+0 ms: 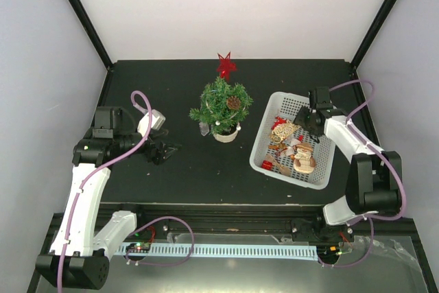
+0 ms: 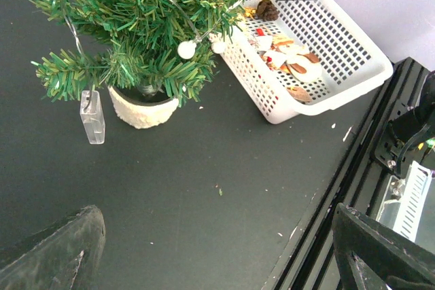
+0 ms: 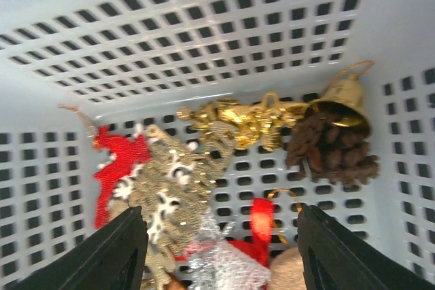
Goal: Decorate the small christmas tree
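The small christmas tree [image 1: 221,104] stands mid-table in a cream pot [image 1: 225,135], with a red star [image 1: 226,65] on top and a pine cone among its branches. In the left wrist view the tree [image 2: 143,25] fills the upper left, and a clear tag [image 2: 92,117] hangs beside its pot. My left gripper [image 1: 168,150] rests open and empty left of the tree, high over the mat [image 2: 217,249]. My right gripper [image 1: 309,125] hovers open inside the white basket [image 1: 264,135]. Between its fingers [image 3: 221,249] lie a glittery tan ornament [image 3: 177,188] and a red ribbon [image 3: 262,219], neither of them held.
The basket also holds a gold bell [image 3: 343,96], a brown pine cone [image 3: 333,151], a gold ornament [image 3: 245,120], a red piece [image 3: 119,168] and a snowman figure [image 1: 302,158]. The basket's wall [image 3: 204,18] stands close ahead of the right gripper. The table's front rail [image 1: 226,209] runs along the near edge.
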{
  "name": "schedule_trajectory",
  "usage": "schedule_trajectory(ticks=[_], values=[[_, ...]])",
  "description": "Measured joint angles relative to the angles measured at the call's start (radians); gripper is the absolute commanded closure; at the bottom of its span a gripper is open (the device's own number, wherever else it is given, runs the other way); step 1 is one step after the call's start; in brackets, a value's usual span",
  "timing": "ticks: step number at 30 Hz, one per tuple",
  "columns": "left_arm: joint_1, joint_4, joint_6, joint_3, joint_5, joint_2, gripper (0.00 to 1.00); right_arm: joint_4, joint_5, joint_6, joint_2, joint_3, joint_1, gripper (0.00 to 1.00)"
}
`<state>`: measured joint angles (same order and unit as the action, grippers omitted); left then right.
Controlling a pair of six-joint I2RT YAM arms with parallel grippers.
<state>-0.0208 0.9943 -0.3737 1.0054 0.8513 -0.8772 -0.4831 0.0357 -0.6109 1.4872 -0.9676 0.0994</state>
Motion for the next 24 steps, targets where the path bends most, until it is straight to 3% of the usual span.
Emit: schedule_trajectory(ticks=[11,24], values=[[0.000,0.000,0.000,0.000,0.002,0.000,0.08,-0.206,0.166,-0.027,0.185,-0.118,0.000,0.33],[0.000,0.000,0.000,0.000,0.002,0.001,0.08,-0.257,0.204,-0.078,0.274,-0.188,-0.014,0.35]])
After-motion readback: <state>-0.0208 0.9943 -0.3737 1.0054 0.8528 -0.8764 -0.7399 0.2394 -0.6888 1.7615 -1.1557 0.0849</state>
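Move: The pinecone I go for lies in the far right part of the basket, about 5 cm to my right hand's right, 2 cm ahead and 8 cm below. The gold bell leans against its far side, some 3 cm farther out; the gold ornaments lie about 4 cm left of it and 3 cm farther out, and the red ribbon is almost straight below my hand. From my left hand the pinecone is roughly 52 cm right, 17 cm ahead and 24 cm lower. I sink my right hand about 5 cm into the basket while carrying it some 4 cm to the right, from over the red ribbon towards the pinecone and bell. As it goes down, my wrist tips about 20 degrees so the fingers point more nearly straight down, their tips leaning a little right. Most of the drop comes early, then I ease on slowly rightwards, fingers still part open. ##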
